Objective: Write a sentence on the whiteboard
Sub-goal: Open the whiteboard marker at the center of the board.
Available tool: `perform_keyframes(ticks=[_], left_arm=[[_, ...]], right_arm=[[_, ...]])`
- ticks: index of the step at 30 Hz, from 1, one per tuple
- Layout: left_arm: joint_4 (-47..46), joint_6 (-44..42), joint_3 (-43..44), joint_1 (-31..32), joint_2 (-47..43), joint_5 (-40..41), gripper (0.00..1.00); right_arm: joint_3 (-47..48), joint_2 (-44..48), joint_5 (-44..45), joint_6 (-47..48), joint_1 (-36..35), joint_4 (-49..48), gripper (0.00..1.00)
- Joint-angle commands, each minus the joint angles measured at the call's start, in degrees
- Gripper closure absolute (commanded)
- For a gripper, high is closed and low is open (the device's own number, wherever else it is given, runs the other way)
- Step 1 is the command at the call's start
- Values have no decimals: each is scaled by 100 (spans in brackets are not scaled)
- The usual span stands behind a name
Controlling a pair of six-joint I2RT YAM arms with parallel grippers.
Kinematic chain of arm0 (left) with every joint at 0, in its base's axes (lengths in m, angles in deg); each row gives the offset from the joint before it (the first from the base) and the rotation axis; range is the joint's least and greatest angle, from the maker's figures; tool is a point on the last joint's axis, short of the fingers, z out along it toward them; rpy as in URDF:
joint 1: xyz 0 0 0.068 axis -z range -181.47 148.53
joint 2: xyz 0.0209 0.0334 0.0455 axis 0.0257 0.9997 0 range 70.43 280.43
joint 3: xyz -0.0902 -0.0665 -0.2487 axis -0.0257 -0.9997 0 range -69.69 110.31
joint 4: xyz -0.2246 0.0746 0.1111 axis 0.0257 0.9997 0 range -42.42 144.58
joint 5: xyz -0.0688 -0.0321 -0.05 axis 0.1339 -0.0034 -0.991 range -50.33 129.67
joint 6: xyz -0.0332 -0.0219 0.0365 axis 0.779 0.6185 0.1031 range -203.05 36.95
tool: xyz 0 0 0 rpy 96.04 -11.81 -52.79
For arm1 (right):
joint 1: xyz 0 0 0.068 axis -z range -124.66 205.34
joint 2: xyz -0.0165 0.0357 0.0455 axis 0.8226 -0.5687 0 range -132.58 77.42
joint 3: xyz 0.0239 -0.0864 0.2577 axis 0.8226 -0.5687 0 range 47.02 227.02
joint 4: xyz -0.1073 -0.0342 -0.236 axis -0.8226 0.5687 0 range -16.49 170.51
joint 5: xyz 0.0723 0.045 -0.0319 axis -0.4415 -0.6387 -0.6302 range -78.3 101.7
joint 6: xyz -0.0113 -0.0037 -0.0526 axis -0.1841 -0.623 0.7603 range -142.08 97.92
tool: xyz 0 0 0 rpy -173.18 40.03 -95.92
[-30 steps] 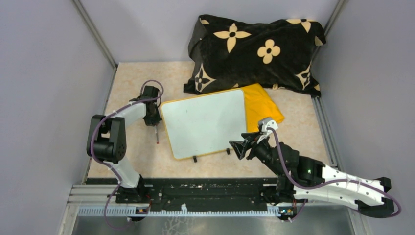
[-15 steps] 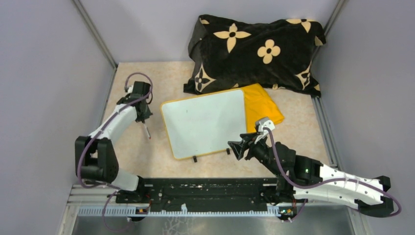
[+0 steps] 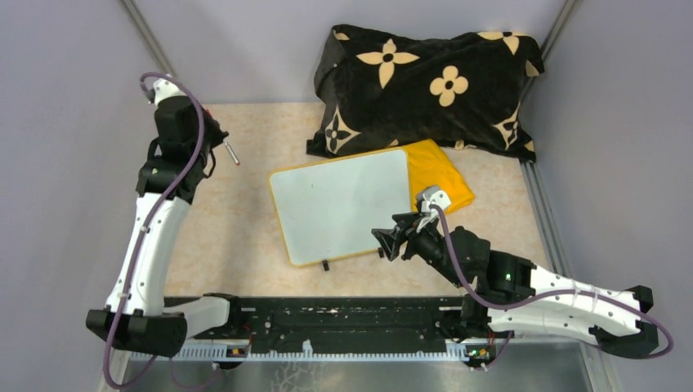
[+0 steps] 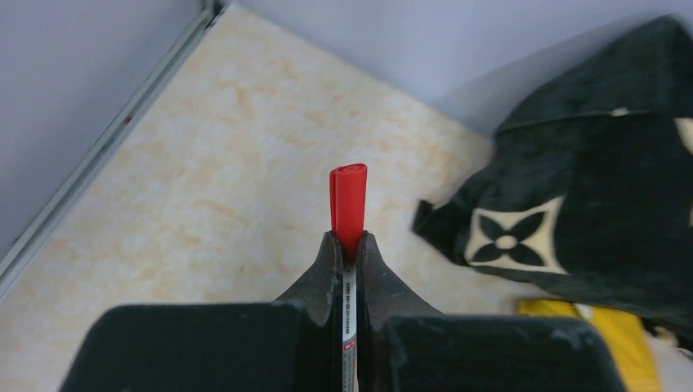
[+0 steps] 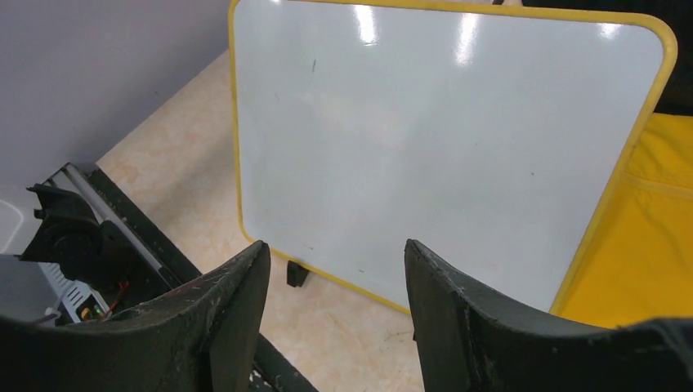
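Observation:
The whiteboard [image 3: 339,204] [image 5: 441,139], white with a yellow rim and two black clip feet, lies flat mid-table. Its surface looks blank; no sentence shows on it. My left gripper [image 3: 219,145] [image 4: 349,241] is raised over the far left corner of the table, well away from the board. It is shut on a marker [image 3: 232,153] [image 4: 349,200] whose red cap sticks out past the fingertips. My right gripper [image 3: 386,241] [image 5: 335,249] stands open with nothing between its fingers, hovering at the board's near edge by the right clip foot [image 5: 296,273].
A black cushion with beige flowers [image 3: 425,82] [image 4: 588,204] lies at the back. A folded yellow cloth [image 3: 437,175] [image 5: 646,245] sits under the board's right edge. Grey walls close in both sides, and a black rail [image 3: 343,318] runs along the near edge.
My left arm has lifted and swung from beside the board's left edge to the far left corner, carrying the marker. The right gripper has edged slightly left along the board's near edge.

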Motion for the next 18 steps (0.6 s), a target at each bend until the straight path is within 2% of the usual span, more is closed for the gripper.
perform_keyframes(ticks=[1, 8, 13, 18], left_arm=[[-796, -158, 45, -14, -510, -1140, 100], [-2473, -84, -522, -14, -1050, -3387, 100], [-4242, 772, -1362, -14, -1330, -5079, 100], [-5711, 1627, -2123, -14, -1636, -5884, 100]], right_arm=[[456, -208, -324, 425, -28, -619, 39], [977, -781, -901, 794, -27, -1175, 39], [1280, -1263, -1274, 892, -5, -1912, 38], [1686, -1704, -1889, 500, 409, -2410, 37]])
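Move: The marker is already in the left hand, pinched near its cap and almost upright. The whiteboard's centre lies about 26 cm to that hand's right, 4 cm back and 34 cm below, with the yellow cloth some 27 cm right of that centre and 6 cm farther out. From the empty right hand, the marker is roughly 20 cm ahead, 36 cm left and 5 cm higher; the whiteboard's centre is 15 cm ahead, 10 cm left and 26 cm below. The marker, still pinched cap-up, is carried about 14 cm right, some 10 cm up and a little back, in above the whiteboard's left part, as the left hand swings clockwise nearly 50 degrees and tips its fingers up. The right hand meanwhile rises and moves left towards the marker, turning slightly counter-clockwise, fingers staying open. ##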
